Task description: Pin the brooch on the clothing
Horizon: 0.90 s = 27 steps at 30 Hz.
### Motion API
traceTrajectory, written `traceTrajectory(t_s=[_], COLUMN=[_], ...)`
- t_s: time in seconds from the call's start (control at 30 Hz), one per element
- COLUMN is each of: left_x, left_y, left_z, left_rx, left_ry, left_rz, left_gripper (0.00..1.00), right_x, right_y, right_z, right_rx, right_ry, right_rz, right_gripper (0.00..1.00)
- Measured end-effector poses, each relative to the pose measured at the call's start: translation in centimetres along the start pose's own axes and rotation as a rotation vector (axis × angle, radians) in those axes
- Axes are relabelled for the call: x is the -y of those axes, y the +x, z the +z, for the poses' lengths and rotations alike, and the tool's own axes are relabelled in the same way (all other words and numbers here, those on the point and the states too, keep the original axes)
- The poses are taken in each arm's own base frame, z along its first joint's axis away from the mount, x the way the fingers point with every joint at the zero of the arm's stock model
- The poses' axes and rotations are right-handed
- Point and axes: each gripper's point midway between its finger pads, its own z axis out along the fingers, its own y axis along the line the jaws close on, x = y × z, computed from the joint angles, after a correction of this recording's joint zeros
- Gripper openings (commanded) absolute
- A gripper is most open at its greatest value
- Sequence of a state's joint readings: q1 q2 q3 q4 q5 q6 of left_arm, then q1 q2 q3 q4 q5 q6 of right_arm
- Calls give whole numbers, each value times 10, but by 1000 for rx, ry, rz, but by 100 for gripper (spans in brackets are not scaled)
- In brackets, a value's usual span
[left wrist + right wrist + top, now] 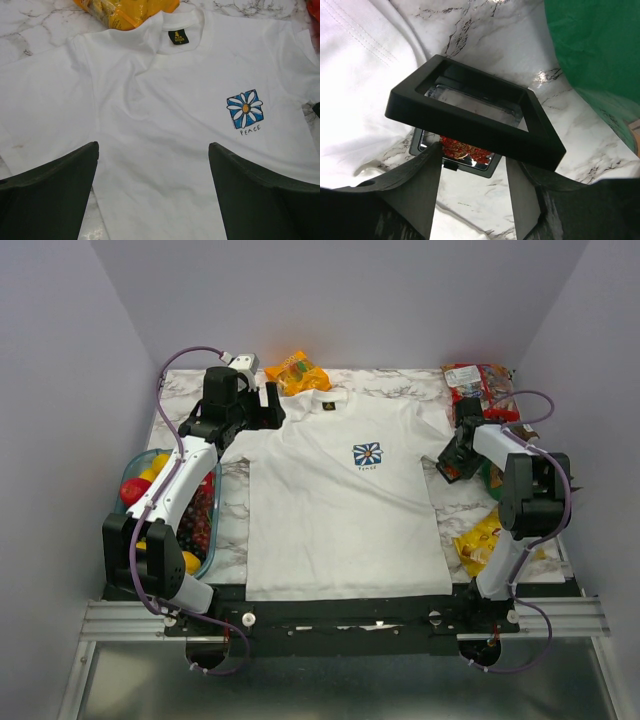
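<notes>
The clothing, a white T-shirt (340, 510) (165, 100) with a blue-and-white daisy print (367, 454) (245, 108), lies flat mid-table. The brooch (465, 147), a small orange-red pin, sits inside a little black box (492, 167) by the shirt's right sleeve. The box's black frame lid (470, 125) is tilted up over it. My right gripper (472, 152) (450, 466) is right at the box, jaws apart, with its tips under the lid's near edge. My left gripper (152, 147) (270, 410) hovers wide open over the shirt's left shoulder, holding nothing.
An orange snack bag (296, 372) (125, 10) lies behind the collar. A red packet (475, 380) sits at the back right and a green bag (600, 55) is just right of the box. A yellow bag (480, 540) lies near the right arm. A fruit container (137, 462) stands left.
</notes>
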State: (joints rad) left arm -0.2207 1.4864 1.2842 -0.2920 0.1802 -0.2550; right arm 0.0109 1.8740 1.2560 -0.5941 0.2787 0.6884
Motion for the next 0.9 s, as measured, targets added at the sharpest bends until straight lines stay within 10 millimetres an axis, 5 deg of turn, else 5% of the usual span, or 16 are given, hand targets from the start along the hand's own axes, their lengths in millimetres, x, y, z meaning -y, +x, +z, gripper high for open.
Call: traceTrajectory(t_s=[0.5,0.9], left_x=[1,2], left_y=[0,0], left_z=[0,0], left_rx=[-2,-2], left_ry=[9,15], left_rz=[-4,-10], left_gripper=[99,99], right_x=[-4,-13], right_y=[-6,-30], right_z=[0,-34], right_rx=[24,115], right_ry=[-16,-101], right_rz=[2,10], right_gripper=[35,39])
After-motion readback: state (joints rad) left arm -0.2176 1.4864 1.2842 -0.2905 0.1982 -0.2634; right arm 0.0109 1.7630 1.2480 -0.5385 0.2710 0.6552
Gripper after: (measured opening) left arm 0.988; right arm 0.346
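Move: The brooch lies red in its open case right between my right fingertips, about 1 cm ahead of and 1 cm below where they meet. The shirt's flower print is some 20 cm to the left of it and 3 cm farther out; the right sleeve's edge about 4 cm left of and 8 cm beyond my right hand. The green bag is roughly 12 cm to its right, level with it. From my left hand the brooch is about 43 cm right, 5 cm back and 22 cm down. I keep my right hand low over the open case and narrow its fingers around the brooch from well apart to a small gap. Then, still narrowing them at first, I rise about 4.5 cm and drift 1.5 cm forward, the fingertips swinging forward some 10 degrees, away from the brooch. ##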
